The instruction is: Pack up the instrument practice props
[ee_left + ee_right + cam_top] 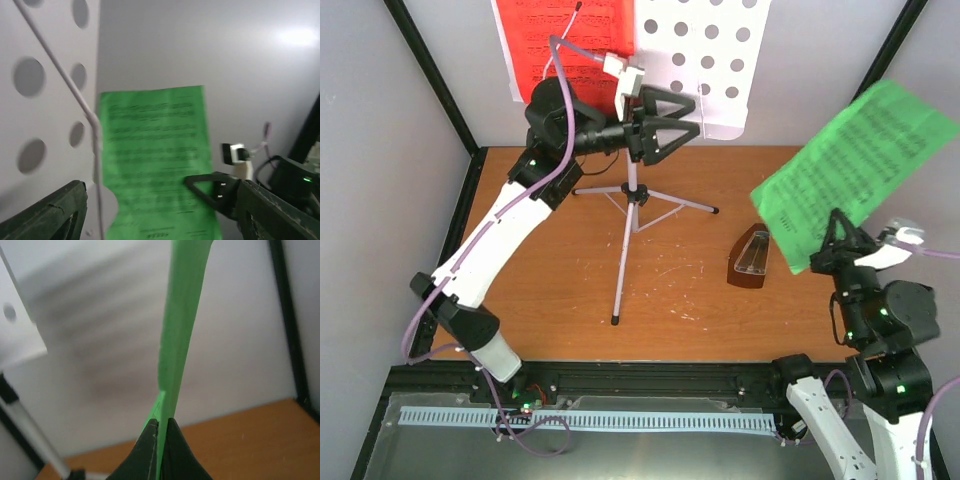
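My right gripper point(840, 245) point(161, 425) is shut on the lower edge of the green music sheet point(860, 165) point(182, 315) and holds it up above the table's right side. The red music sheet point(565, 40) rests on the perforated tray point(705, 60) of the silver tripod stand point(632, 215). My left gripper point(665, 120) point(135, 185) is open at the tray's lower edge, with nothing between its fingers. In the left wrist view the tray point(40, 100) is at left and the green sheet point(155, 165) is beyond. The dark-brown metronome point(752, 258) stands on the table just left of the green sheet's lower end.
The wooden table point(550, 300) is bounded by a black frame and grey walls. The tripod's legs point(620, 290) spread across the middle. A perforated white rail point(580, 418) runs along the near edge between the arm bases.
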Controlling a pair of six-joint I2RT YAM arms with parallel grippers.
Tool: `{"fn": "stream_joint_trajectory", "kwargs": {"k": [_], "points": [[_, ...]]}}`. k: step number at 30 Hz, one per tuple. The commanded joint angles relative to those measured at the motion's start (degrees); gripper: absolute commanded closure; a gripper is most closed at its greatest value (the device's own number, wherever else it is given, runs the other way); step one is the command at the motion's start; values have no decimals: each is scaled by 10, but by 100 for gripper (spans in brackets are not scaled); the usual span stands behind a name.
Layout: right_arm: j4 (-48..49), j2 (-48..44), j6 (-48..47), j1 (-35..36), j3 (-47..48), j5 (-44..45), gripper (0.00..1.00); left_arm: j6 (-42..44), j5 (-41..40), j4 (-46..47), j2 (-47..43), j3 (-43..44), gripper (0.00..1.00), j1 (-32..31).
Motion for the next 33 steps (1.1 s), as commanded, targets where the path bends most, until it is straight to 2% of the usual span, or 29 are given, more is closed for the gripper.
{"fn": "stream_joint_trajectory", "kwargs": {"k": [1, 4, 8, 12, 16, 24, 33], "points": [[-49, 11, 33, -3, -42, -137, 97, 65, 70, 40, -68, -80, 16, -3], [-34, 18, 35, -3, -71, -233, 97, 112, 94, 29, -117, -161, 14, -3], [-17, 42, 40, -3, -99, -351, 97, 145, 78, 36, -197, -312, 13, -2], [12, 58, 80, -3, -170, -407, 97, 151, 62, 38, -264, -456, 13, 0], [70, 58, 145, -3, -257, -462, 97, 146, 25, 11, -310, -556, 13, 10], [39, 86, 142, -1, -340, -456, 97, 68, -35, 15, -345, -707, 13, 118], [44, 143, 129, 33, -356, -412, 97, 51, -89, 17, -290, -747, 19, 139]]}}
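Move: Some 5 cm ahead of the right hand, 15 cm to its left and 45 cm below lies the clear tabletop that the pinched green sheet heads for. From that hand, the metronome stands about 12 cm ahead, 6 cm left and 42 cm down, and the stand's near foot 2 cm back, 34 cm left and 45 cm down. The green sheet's middle is roughly 23 cm right of the open left hand, 1 cm back and 8 cm lower. Lowering the still-pinched green sheet, the right hand sinks nearly 30 cm and swings some 14 cm left towards the clear tabletop, turning about 40 degrees counter-clockwise and tipping well down. The left hand, fingers kept wide open, drops about 35 cm, first drawing back from the stand, then easing forward and left as its rightward-pointing fingers tip down. ##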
